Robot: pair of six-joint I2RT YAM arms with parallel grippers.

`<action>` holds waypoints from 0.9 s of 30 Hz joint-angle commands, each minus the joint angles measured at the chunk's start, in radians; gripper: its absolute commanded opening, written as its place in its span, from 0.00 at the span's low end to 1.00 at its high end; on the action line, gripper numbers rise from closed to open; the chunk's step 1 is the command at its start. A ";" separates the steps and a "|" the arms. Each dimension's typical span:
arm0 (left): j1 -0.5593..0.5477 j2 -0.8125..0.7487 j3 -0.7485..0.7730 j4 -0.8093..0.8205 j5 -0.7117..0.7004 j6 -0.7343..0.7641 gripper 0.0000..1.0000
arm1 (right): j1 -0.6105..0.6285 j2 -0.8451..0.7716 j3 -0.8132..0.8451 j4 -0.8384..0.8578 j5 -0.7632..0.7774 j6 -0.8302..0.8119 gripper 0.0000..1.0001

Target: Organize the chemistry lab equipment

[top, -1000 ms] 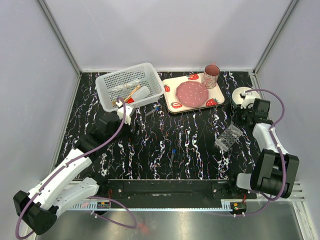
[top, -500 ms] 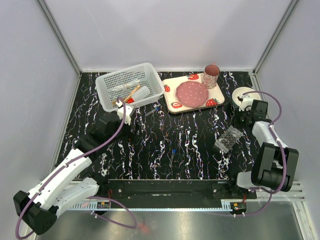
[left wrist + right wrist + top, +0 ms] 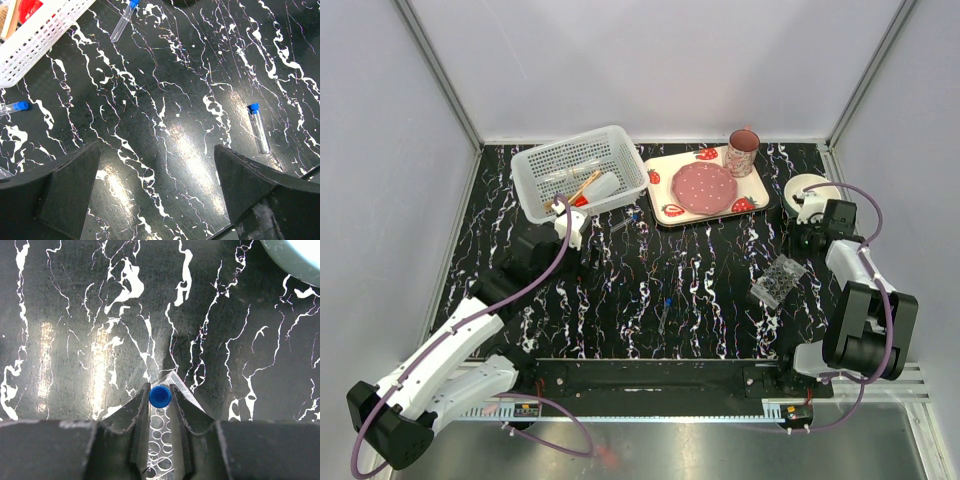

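Observation:
My right gripper (image 3: 160, 396) is shut on a small blue-capped vial (image 3: 160, 396), held upright over a corner of the clear grid tube rack (image 3: 162, 440). From above, the rack (image 3: 777, 280) lies on the table just near of my right gripper (image 3: 808, 238). My left gripper (image 3: 157, 190) hangs open above bare tabletop with nothing between its fingers. Three blue-capped vials lie near it, one to the right (image 3: 260, 130), one at the far side (image 3: 124, 20) and one at the left (image 3: 15, 106). The white basket (image 3: 580, 172) holds a squeeze bottle (image 3: 602, 186) and a wooden-handled tool (image 3: 586, 184).
A strawberry-print tray (image 3: 665, 170) with a pink plate (image 3: 705, 188) and a mug (image 3: 743, 152) stands at the back. A round white bowl (image 3: 802, 184) sits just beyond my right wrist, and its rim (image 3: 295, 255) shows in the right wrist view. The basket corner (image 3: 40, 40) is to the left gripper's far left.
My right wrist has drawn back a little from over the white bowl, with the vial in its jaws. The rack lies slightly nearer. The left arm has not moved.

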 commanded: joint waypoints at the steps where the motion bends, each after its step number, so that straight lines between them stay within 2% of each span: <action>1: 0.001 0.000 -0.002 0.024 -0.001 0.013 0.99 | -0.015 -0.038 0.027 -0.042 -0.027 -0.039 0.27; 13: 0.001 -0.002 -0.003 0.024 0.028 0.013 0.99 | -0.036 -0.092 0.016 -0.052 -0.050 -0.065 0.28; 21: 0.001 0.000 -0.003 0.024 0.035 0.013 0.99 | -0.045 -0.158 0.019 -0.069 -0.096 -0.082 0.47; 27: 0.001 0.006 -0.003 0.027 0.043 0.013 0.99 | -0.045 -0.155 0.062 -0.091 -0.136 -0.083 0.48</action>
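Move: The right hand's fingers are still about the blue cap of the upright test tube, whose middle is roughly 3 cm straight below, at the rack's far corner. From this hand the rack's middle lies some 6 cm back, 2 cm left and 5 cm down; the white bowl is about 11 cm ahead and 5 cm right. From the left hand, the tube is about 42 cm right and 8 cm ahead, well below. The right hand eases back about 1 cm, then rises some 4 cm, fingers opening off the tube's cap. ##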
